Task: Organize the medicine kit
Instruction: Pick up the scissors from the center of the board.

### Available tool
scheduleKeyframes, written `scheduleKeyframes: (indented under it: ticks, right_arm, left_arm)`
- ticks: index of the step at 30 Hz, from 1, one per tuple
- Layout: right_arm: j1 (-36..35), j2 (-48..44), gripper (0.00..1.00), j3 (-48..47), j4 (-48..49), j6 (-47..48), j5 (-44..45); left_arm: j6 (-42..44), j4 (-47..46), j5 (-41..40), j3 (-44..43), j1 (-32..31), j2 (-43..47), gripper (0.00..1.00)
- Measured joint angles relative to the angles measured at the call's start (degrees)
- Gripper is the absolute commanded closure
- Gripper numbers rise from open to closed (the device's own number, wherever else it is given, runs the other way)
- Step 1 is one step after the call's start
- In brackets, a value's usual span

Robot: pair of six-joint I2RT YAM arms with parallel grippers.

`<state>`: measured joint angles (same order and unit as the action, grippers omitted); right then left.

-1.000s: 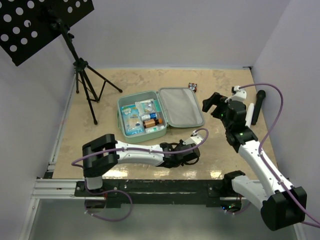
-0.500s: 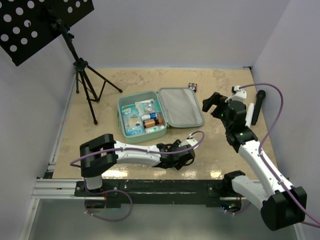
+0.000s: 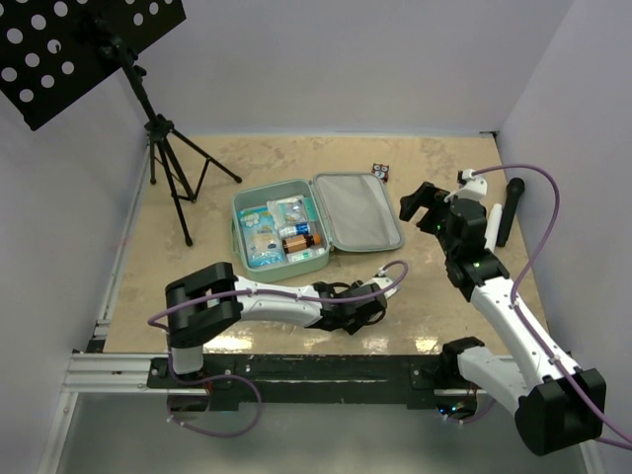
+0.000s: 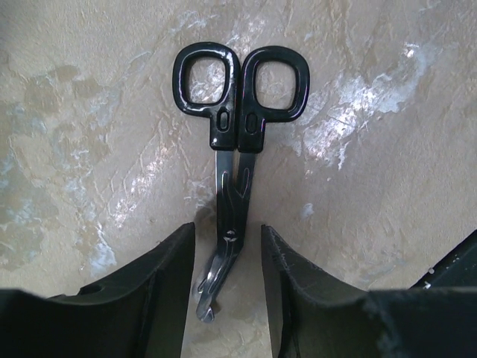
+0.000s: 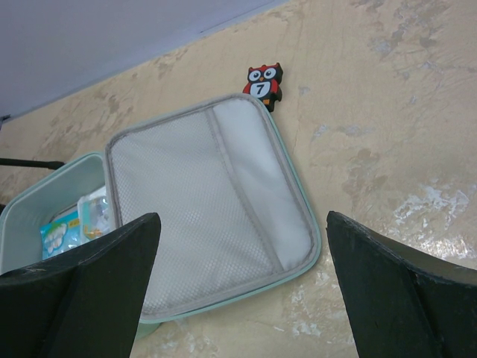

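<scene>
The mint-green medicine kit (image 3: 357, 212) lies open mid-table. Its left half holds packets and small bottles, and its grey mesh lid (image 5: 201, 216) lies flat to the right. Black-handled scissors (image 4: 237, 142) lie flat on the table near the front edge. My left gripper (image 4: 227, 228) straddles their blades, open, with a gap on each side of the metal. From above, the left gripper (image 3: 367, 314) hides the scissors. My right gripper (image 3: 423, 207) hovers wide open just right of the lid with nothing between its fingers (image 5: 112, 261).
A small owl figure (image 5: 262, 82) stands beyond the lid's far corner. A music stand on a tripod (image 3: 168, 168) occupies the far left. A black cylinder (image 3: 509, 212) lies by the right wall. The table's front edge is just in front of the left gripper.
The left gripper's jaws have gone from shut to apart, and it has shifted slightly toward the near edge. The right arm has not moved.
</scene>
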<state>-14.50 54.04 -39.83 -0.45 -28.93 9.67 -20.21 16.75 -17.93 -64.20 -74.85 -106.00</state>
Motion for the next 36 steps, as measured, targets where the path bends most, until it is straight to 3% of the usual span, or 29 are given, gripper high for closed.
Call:
scheduleKeyframes:
  ticks: [6, 19, 32, 36]
  right_arm:
    - [0.00, 0.00, 0.02, 0.00, 0.02, 0.00, -0.02]
    - [0.00, 0.00, 0.02, 0.00, 0.02, 0.02, 0.00]
    - [0.00, 0.83, 0.02, 0.00, 0.13, 0.02, 0.00]
    - [0.00, 1.01, 0.02, 0.00, 0.20, 0.02, -0.02]
  left_arm:
    - [0.50, -0.85, 1.25, -0.13, 0.20, -0.37, 0.66]
    - [1.31, -2.19, 6.71, -0.39, 2.54, -0.76, 0.62]
    - [1.99, -2.08, 6.60, -1.20, 2.62, -1.51, 0.99]
    - [1.97, -2.10, 6.21, -1.20, 2.62, -1.46, 1.00]
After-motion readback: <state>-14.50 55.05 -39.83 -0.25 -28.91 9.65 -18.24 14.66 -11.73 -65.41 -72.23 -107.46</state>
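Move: The scissors lie almost under the left hand's fingertips: their middle is about 3 cm ahead, 2 cm to the right and 1 cm below, the black handles pointing forward-right and the shanks already running between the open fingers. The open lid lies some 26 cm straight ahead, with the medicine kit case roughly 23 cm ahead and 17 cm to the left. From the right hand the scissors are about 23 cm back, 12 cm left and 22 cm below. The scissors' metal shanks, just on the handle side of the pivot, get pinched by the left hand, which stays low over the table and shifts only about 1 cm to the right along the scissors towards the handles. It tips its fingers some 5 degrees steeper, then shuts them from roughly half open onto the metal, the gripper's effort rising at the end. ##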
